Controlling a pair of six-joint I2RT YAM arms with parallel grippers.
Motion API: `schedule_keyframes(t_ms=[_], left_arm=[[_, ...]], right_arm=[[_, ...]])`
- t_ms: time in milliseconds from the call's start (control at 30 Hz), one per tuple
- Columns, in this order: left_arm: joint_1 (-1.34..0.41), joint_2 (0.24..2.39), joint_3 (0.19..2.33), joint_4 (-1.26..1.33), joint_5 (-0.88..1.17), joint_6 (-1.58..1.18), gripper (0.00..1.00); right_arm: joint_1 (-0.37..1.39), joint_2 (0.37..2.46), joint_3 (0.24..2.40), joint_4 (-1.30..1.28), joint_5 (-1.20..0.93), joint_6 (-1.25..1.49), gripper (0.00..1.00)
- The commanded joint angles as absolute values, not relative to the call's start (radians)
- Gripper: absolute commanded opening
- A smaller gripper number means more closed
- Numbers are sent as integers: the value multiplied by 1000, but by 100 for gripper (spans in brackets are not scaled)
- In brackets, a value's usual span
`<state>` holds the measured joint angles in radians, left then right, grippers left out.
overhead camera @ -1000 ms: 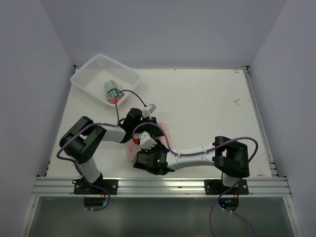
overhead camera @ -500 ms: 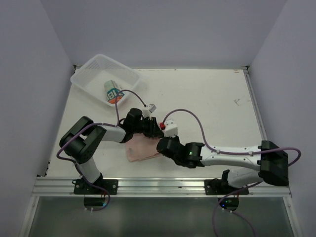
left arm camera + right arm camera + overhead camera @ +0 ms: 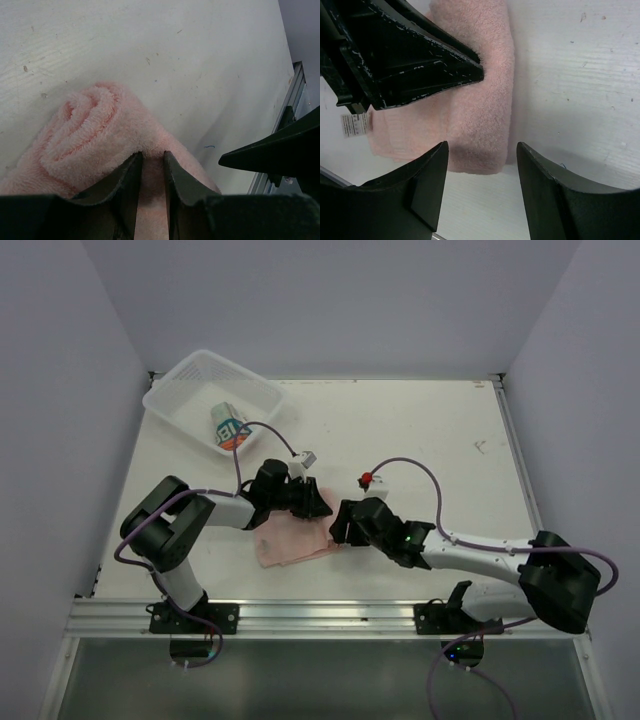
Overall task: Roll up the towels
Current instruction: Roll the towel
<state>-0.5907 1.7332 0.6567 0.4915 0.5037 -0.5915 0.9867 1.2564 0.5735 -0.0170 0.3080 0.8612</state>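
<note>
The pale pink towel (image 3: 285,542) lies on the table between the two arms, partly rolled, its coiled end (image 3: 85,127) plain in the left wrist view. My left gripper (image 3: 316,506) (image 3: 152,156) is shut on a fold of this towel at its far edge. My right gripper (image 3: 338,530) (image 3: 481,152) stands open at the towel's right end, the corner of the cloth (image 3: 480,110) just ahead of its fingers and not gripped. The left gripper's dark fingers (image 3: 420,55) rest on the towel in the right wrist view. The printed towel (image 3: 228,426) lies rolled in the basket.
The white mesh basket (image 3: 180,390) sits at the table's far left corner. The white table (image 3: 430,440) runs to a metal rail at the near edge (image 3: 330,615). Purple cables loop over both arms.
The right arm swung off the top of the pink towel out to its right end, and its jaws opened wider. The left gripper kept its hold and stayed put.
</note>
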Motion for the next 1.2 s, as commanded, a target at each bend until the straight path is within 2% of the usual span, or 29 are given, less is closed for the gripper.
schedule_keyframes(t_ms=[0, 433, 533, 567, 600, 833, 933, 1167], left_arm=[[-589, 1749, 621, 387, 405, -555, 30], [-589, 1743, 609, 382, 403, -555, 30], [-589, 1741, 612, 382, 402, -557, 30], [-589, 1741, 615, 376, 402, -557, 30], [-589, 1740, 623, 373, 403, -558, 30], [-575, 1727, 693, 308, 394, -557, 31], [-561, 1717, 745, 249, 373, -552, 32], [-545, 1690, 845, 184, 351, -557, 34]], right_arm=[[963, 1296, 555, 97, 242, 907, 61], [948, 1428, 517, 186, 199, 928, 58], [948, 1447, 512, 196, 198, 917, 50], [948, 1448, 506, 201, 193, 916, 46], [948, 1448, 502, 209, 195, 913, 36], [948, 1430, 486, 189, 209, 878, 7], [948, 1408, 491, 152, 236, 852, 0], [957, 1361, 503, 55, 311, 778, 0]])
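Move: The pink towel's rolled edge runs fore and aft between the hands. Its near end, the right hand's target, lies about 2 cm left of the open right fingers, level with them, some 4 cm below. From the same hand, the roll's far end is about 10 cm ahead and 3 cm left, and the unrolled part is centred roughly 11 cm left. The left hand, already at the roll, has the near end about 7 cm back and 3 cm right. The right fingers straddle the roll's near end and pinch it shut between their tips, after sinking about 4 cm and sliding some 2 cm left with fingers open. Once closed, the right hand eases about 1 cm back to the right with the cloth. The left fingers stay at the upper roll and, late on, go some 2 cm forward and 1 cm up. ##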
